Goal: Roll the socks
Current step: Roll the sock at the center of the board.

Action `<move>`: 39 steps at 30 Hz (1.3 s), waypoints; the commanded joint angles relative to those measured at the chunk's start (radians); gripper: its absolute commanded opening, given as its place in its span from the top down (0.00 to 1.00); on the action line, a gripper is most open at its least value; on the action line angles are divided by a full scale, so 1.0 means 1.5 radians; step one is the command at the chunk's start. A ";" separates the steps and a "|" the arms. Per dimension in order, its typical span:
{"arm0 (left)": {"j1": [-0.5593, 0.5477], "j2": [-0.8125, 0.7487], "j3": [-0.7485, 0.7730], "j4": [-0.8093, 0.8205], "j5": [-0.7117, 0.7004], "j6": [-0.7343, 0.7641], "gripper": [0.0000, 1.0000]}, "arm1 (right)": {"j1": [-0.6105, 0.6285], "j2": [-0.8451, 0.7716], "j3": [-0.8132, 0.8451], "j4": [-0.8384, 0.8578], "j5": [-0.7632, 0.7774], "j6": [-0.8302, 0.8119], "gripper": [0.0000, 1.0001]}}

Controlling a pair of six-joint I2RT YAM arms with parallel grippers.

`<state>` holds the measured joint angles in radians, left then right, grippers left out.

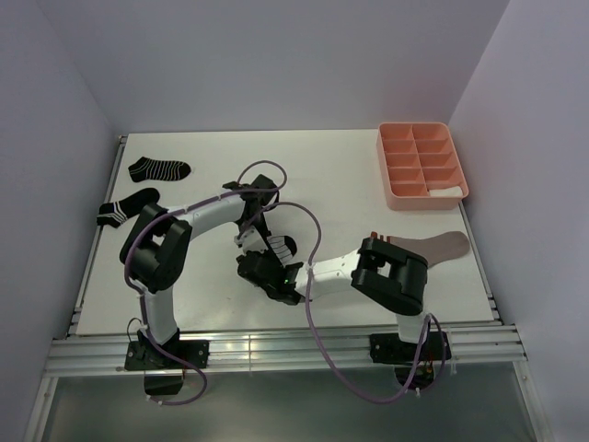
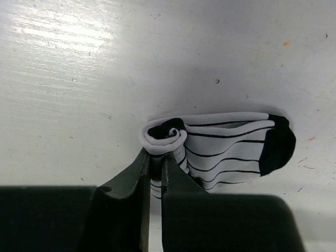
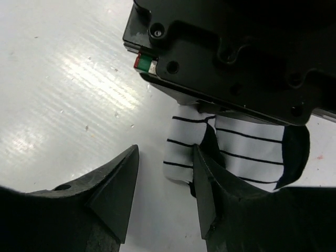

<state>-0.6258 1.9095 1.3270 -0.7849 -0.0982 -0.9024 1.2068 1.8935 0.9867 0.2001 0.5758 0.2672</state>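
Observation:
A white thin-striped sock with a black toe lies mid-table, one end curled into a small roll. My left gripper is shut on that rolled end, pinching the fabric between its fingers. From above, the sock is mostly hidden under both grippers. In the right wrist view my right gripper stands open just in front of the sock, whose free edge lies by the right-hand finger, and the left gripper's black body sits over the sock. Two black white-striped socks lie flat at far left. A taupe sock lies right.
A pink compartment tray stands at the back right, with something white in its nearest right compartment. Purple cables loop over both arms near the table's middle. White walls enclose the table on three sides.

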 commanded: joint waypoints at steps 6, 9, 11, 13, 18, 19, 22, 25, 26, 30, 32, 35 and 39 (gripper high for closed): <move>-0.005 0.028 0.001 -0.032 0.018 0.021 1.00 | -0.002 0.071 0.038 -0.042 0.093 0.014 0.59; -0.005 0.020 -0.008 -0.024 0.027 0.025 1.00 | -0.005 0.087 0.038 -0.060 0.098 0.030 0.76; -0.005 0.014 -0.016 -0.020 0.028 0.027 1.00 | -0.016 0.083 0.032 -0.063 0.082 0.041 0.90; -0.005 -0.002 -0.028 -0.011 0.025 0.024 0.99 | -0.025 0.070 0.011 -0.055 0.056 0.047 1.00; -0.004 -0.073 -0.066 0.035 0.014 -0.011 0.70 | -0.071 -0.015 -0.055 -0.007 -0.127 0.062 1.00; -0.003 -0.088 -0.085 0.049 0.017 -0.027 0.65 | -0.079 -0.025 -0.063 -0.001 -0.155 0.064 1.00; 0.002 -0.130 -0.113 0.088 0.018 -0.057 0.48 | -0.118 -0.057 -0.090 0.029 -0.285 0.084 1.00; 0.011 -0.166 -0.149 0.133 0.020 -0.083 0.37 | -0.164 -0.071 -0.129 0.086 -0.409 0.123 1.00; 0.013 -0.190 -0.160 0.147 0.025 -0.089 0.36 | -0.178 -0.070 -0.145 0.102 -0.439 0.133 1.00; 0.028 -0.262 -0.227 0.233 0.011 -0.115 0.35 | -0.241 -0.048 -0.176 0.201 -0.613 0.208 1.00; 0.035 -0.311 -0.277 0.268 0.013 -0.125 0.36 | -0.273 -0.029 -0.195 0.245 -0.700 0.240 1.00; 0.048 -0.355 -0.329 0.322 0.028 -0.124 0.36 | -0.317 0.011 -0.212 0.371 -0.805 0.314 1.00; 0.051 -0.363 -0.370 0.360 0.059 -0.105 0.38 | -0.355 0.065 -0.224 0.495 -0.889 0.431 1.00</move>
<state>-0.5522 1.3823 0.8047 -0.3542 -0.0570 -1.0641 0.7002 1.9263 0.6895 0.7959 -0.5613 0.7475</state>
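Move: The roll of the striped sock is already pinched in the left fingers, its middle within about 1 cm ahead of and 1 cm below that hand. From the open right hand the roll's middle is roughly 3 cm ahead, 1 cm to the right and 1 cm below. The still-flat black toe sticks out about 7 cm to the right of the roll and 1 cm nearer the bases. The sock roll changes hands: the right hand noses about 1.5 cm forward and slightly down, shuts on the roll's near edge, then eases some 2 cm right while swinging about 60 degrees from pointing forward-down to pointing mostly left. Once the right has shut, the left fingers open, let go and withdraw about 5 cm up and 3 cm left, tilting some 25 degrees. ##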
